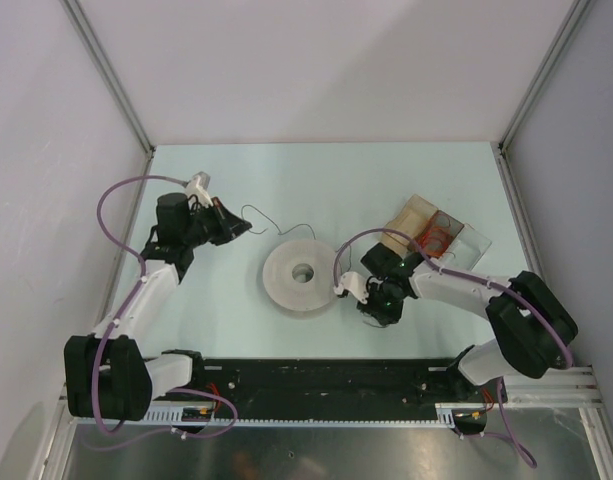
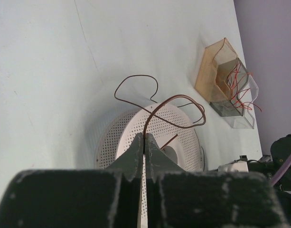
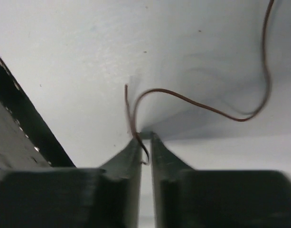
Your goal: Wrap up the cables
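Note:
The cable [image 1: 258, 212] is a thin brown wire looping above the table left of centre. My left gripper [image 1: 241, 228] is shut on one end of it. In the left wrist view the cable [image 2: 173, 99] curls up out of the shut gripper [image 2: 145, 137] above the white perforated spool [image 2: 183, 124]. The spool [image 1: 301, 275] lies flat mid-table. My right gripper [image 1: 374, 315] points down at the table just right of the spool. In the right wrist view its jaws stand at a narrow slit, and a bend of the cable [image 3: 207, 108] lies between the fingertips of the gripper [image 3: 145, 138].
A tan and clear box [image 1: 433, 235] holding orange-red wire stands at the back right, and the same box [image 2: 226, 85] appears in the left wrist view. A black rail [image 1: 316, 380] runs along the near edge. Purple arm cords arc over both arms.

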You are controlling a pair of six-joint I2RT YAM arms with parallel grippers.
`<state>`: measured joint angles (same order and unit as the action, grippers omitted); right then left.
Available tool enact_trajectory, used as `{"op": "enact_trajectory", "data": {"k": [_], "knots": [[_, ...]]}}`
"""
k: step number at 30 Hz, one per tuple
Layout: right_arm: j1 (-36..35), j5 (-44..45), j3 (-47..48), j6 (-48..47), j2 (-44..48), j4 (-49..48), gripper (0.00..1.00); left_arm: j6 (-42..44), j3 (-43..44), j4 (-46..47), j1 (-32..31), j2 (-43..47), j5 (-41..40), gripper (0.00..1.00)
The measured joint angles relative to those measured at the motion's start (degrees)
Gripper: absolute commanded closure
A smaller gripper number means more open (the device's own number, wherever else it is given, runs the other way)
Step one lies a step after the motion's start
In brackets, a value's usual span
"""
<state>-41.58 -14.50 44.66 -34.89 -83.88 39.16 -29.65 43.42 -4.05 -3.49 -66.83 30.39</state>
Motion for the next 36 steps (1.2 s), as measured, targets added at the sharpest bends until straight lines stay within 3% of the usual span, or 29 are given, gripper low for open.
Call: {"op": "enact_trajectory", "data": {"k": [5,8,12,17,26,30,36], "knots": [[5.4,0.1,-0.3,-1.6,3.1,1.4,1.00,4.2,3.6,-3.8,1.5,0.3,-0.3,1.00],[13.1,-1.0,1.8,-4.0,12.6,4.5,1.00,9.0,8.9,-6.9,3.4,1.0,-1.4,1.00],[20.7,0.2,11.6,-7.1,26.6,5.2,1.00,16.9,16.8,-9.7,6.4,3.3,-5.3,1.00],[28.2,4.8,18.1,-11.8,34.9,2.0,1.00,25.8,23.7,-12.5,9.9,4.5,-11.8,1.00],[63.7,3.9,18.1,-24.3,26.8,-2.6,1.00,37.3,21.7,-18.4,24.7,-1.4,-18.1,1.00],[72.6,1.2,18.1,-28.0,23.5,-3.7,1.00,42.7,18.6,-20.1,29.8,-4.5,-18.7,1.00],[76.4,-3.2,18.1,-31.2,21.5,-4.3,1.00,51.3,15.5,-21.5,35.2,-9.7,-19.0,1.00]]}}
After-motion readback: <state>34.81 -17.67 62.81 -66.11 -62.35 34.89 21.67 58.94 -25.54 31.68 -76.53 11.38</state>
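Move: Between the right fingers, not yet quite shut, lies the free end of the brown cable. From this hand the white spool stands about 12 cm ahead and 20 cm to the left, the clear bin some 23 cm ahead and 16 cm to the right, all near its height. The left hand already holds the cable's other end; the table's left edge is roughly 34 cm to its left, 17 cm below, and the spool 14 cm right, 4 cm back and 16 cm below. Pinching the cable end fully shut, the right hand lifts it steeply and forward, then sweeps some 35 cm right past the bin to the table's right side, fingers tipping up about 55 degrees and turning clockwise. The left keeps its grip, arcs up about 15 cm and swings 30 cm towards the left edge, sinking again as it rolls left side up. ##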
